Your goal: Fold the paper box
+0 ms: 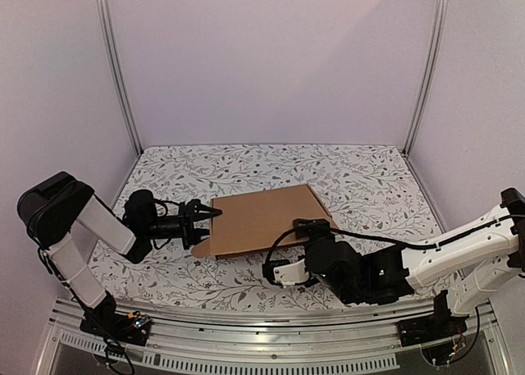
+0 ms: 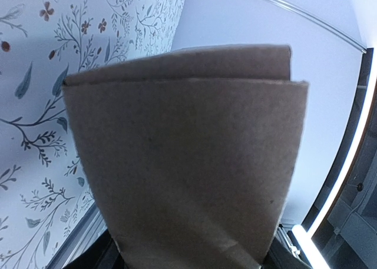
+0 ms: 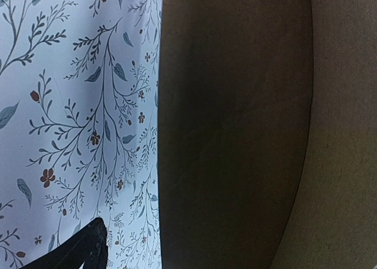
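Note:
The paper box (image 1: 264, 219) is brown cardboard with side walls, held above the floral table cover, its left part folded up a little. My left gripper (image 1: 207, 220) is at the box's left edge. In the left wrist view the cardboard (image 2: 188, 157) fills the middle of the frame as two layers and spans the gap between my dark fingers (image 2: 88, 260), which stand wide apart. My right gripper (image 1: 309, 226) is at the box's near right edge. In the right wrist view the cardboard (image 3: 235, 133) covers the right side and hides one finger. The other finger (image 3: 82, 251) sits far left.
The floral table cover (image 1: 369, 186) runs to white walls at the back and both sides, with metal posts (image 1: 116, 63) in the corners. A metal rail (image 1: 271, 342) runs along the near edge by the arm bases.

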You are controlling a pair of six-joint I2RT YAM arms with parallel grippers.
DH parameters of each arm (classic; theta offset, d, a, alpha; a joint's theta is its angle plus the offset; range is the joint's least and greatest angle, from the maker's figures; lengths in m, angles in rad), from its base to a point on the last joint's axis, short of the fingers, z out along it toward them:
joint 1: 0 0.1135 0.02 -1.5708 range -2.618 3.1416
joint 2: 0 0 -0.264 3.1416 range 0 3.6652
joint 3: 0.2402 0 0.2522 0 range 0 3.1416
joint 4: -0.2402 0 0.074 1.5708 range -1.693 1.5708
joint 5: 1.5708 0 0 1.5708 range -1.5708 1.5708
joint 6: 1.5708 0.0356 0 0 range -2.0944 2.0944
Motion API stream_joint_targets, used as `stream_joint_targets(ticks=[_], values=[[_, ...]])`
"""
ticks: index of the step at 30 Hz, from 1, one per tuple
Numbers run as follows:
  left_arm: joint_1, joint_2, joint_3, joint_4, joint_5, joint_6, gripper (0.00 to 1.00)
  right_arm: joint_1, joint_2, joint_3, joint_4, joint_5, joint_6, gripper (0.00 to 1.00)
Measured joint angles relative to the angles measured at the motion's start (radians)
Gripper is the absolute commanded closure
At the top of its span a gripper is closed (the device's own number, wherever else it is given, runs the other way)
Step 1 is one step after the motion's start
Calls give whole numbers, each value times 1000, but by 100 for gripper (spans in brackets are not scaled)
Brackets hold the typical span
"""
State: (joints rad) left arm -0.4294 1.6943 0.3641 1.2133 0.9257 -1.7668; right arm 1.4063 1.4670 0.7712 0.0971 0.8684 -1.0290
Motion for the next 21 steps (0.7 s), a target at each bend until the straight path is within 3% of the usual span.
stream_joint_targets(ticks=[8, 11, 17, 21], values=[[-6, -15, 3, -14, -16, -2, 100, -19, 20, 23, 0, 21, 21, 2], [-11, -18, 12, -23, -22, -3, 100, -27, 23, 27, 0, 33, 27, 11], [-23, -18, 15, -33, -32, -3, 100, -39, 30, 49, 2, 47, 44, 39], [-29, -19, 17, -36, -44, -1, 99, -44, 36, 58, -3, 53, 49, 47]])
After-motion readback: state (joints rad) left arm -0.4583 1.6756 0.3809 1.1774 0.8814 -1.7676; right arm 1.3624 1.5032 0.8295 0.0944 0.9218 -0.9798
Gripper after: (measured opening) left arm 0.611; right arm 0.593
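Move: The paper box's front edge, near its right end, lies about 2 cm ahead of the right hand and 2 cm to its left, roughly level with the fingers. The box's middle is some 6 cm ahead of that hand and 13 cm to its left. From the left hand, already on the box's left end, that front-edge spot is about 27 cm right and 5 cm back, the box's middle about 17 cm right and straight across. Push the right gripper about 2 cm forward over the box's front edge, lifting it roughly 1 cm as you go and turning it some 5 degrees clockwise. Keep its fingers wide open at first, then close them to a little over half so they come in on the front panel from above and below. Keep the left gripper's hold on the box's left end almost still. ##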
